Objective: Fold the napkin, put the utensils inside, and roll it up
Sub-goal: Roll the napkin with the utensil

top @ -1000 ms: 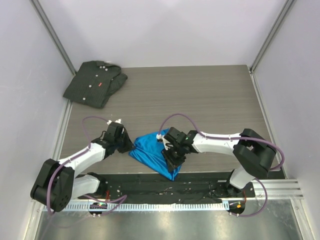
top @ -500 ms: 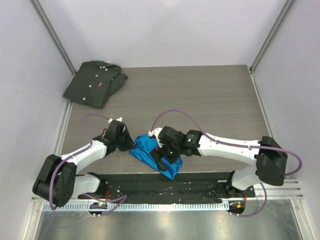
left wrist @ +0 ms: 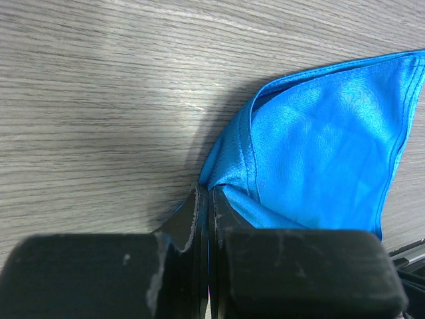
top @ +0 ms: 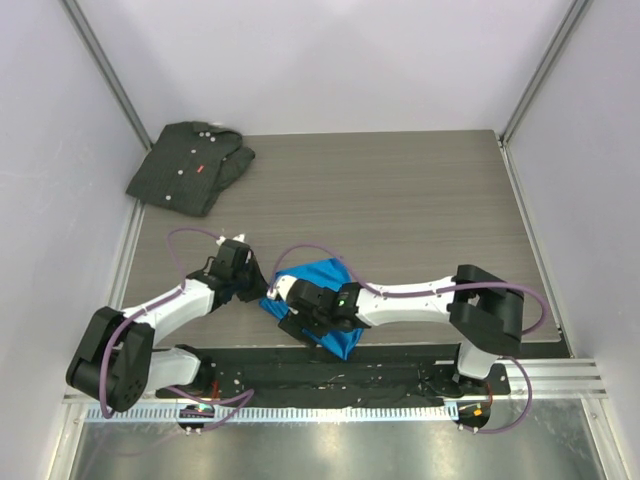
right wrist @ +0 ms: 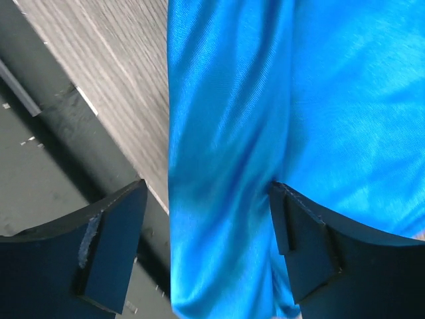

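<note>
The bright blue napkin [top: 325, 275] lies bunched near the table's front edge. My left gripper [top: 256, 291] is at its left corner, shut on a pinch of the cloth; in the left wrist view the black fingertips [left wrist: 199, 203] clamp the napkin [left wrist: 319, 146] where its folds meet. My right gripper [top: 295, 320] hovers low over the napkin's near-left part, open. In the right wrist view its gripper [right wrist: 209, 229] straddles a raised fold of the napkin [right wrist: 226, 153], and the right finger [right wrist: 302, 239] touches the cloth. The utensils are hidden.
A dark folded shirt [top: 190, 165] lies at the far left corner. A black mounting strip [top: 400, 372] runs along the table's near edge, just below the napkin, and shows beside the right jaw as the strip [right wrist: 40, 146]. Walls close in both sides.
My right arm has swung left along the napkin's near edge, and its jaws have opened from nearly shut. The left gripper has held its pinch in place.
</note>
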`<action>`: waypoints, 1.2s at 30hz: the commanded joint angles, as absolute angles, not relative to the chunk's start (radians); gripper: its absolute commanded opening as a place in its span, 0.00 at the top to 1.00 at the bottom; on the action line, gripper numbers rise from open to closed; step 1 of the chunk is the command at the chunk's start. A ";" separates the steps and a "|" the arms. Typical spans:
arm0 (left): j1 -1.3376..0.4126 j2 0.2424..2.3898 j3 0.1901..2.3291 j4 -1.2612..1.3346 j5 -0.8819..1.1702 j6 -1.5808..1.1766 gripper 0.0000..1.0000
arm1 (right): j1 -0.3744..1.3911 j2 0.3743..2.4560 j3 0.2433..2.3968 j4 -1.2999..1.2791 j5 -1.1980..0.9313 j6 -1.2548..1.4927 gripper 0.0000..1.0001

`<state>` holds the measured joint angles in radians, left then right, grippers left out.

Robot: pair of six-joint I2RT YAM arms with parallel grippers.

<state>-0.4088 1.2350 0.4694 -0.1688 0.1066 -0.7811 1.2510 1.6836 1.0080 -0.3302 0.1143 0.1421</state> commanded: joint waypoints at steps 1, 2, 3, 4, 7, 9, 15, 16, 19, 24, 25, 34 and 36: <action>-0.400 1.250 0.482 -0.195 0.081 -0.761 1.00 | 1.259 1.710 1.051 -0.224 0.132 0.088 0.21; -0.399 1.250 0.482 -0.196 0.080 -0.761 1.00 | 1.259 1.716 1.054 -0.225 0.136 0.086 0.23; -0.400 1.252 0.483 -0.198 0.083 -0.762 1.00 | 1.259 1.732 1.054 -0.229 0.140 0.083 0.25; -0.399 1.252 0.483 -0.198 0.081 -0.761 1.00 | 1.258 1.738 1.052 -0.229 0.141 0.083 0.30; -0.397 1.249 0.485 -0.199 0.081 -0.761 1.00 | 1.259 1.769 1.046 -0.236 0.140 0.087 0.38; -0.397 1.246 0.486 -0.202 0.083 -0.759 1.00 | 1.258 1.784 1.045 -0.244 0.143 0.101 0.50; -0.396 1.226 0.488 -0.219 0.089 -0.749 1.00 | 1.258 1.812 1.002 -0.247 0.077 0.138 0.71; -0.396 1.215 0.492 -0.225 0.078 -0.747 1.00 | 1.256 1.810 0.990 -0.241 0.060 0.140 0.73; -0.385 1.189 0.500 -0.262 0.058 -0.752 0.83 | 1.258 1.799 0.962 -0.224 -0.026 0.152 0.77; -0.380 1.072 0.499 -0.322 0.020 -0.752 0.47 | 1.243 1.747 0.884 -0.163 -0.158 0.184 0.78; -0.380 1.034 0.492 -0.330 0.006 -0.752 0.43 | 1.227 1.737 0.868 -0.146 -0.179 0.190 0.78; -0.379 0.829 0.413 -0.356 0.003 -0.739 0.30 | 1.086 1.689 0.732 0.081 -0.538 0.291 0.78; -0.379 0.790 0.394 -0.348 0.055 -0.736 0.28 | 1.033 1.700 0.719 0.124 -0.615 0.314 0.79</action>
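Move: The napkin's rolled edge lies under the open right gripper, about 2 cm down and a centimetre ahead and left. From the right hand, the roll's left end is about 8 cm ahead and 7 cm left, its right end some 6 cm back and 9 cm right, and the flat part about 9 cm ahead and 4 cm right. The left gripper is shut on that left end; the roll's middle lies about 7 cm back and 6 cm right of the left hand. Lower the right gripper about 2 cm over the napkin roll and close its fingers to pinch the roll's middle. Then draw back some 4 cm towards the base while rotating the wrist about 25 degrees, fingertips swinging back and left. Once the right has its grip, open the left gripper to free the roll's left end, and lift it about 5 cm, easing 3 cm left. ##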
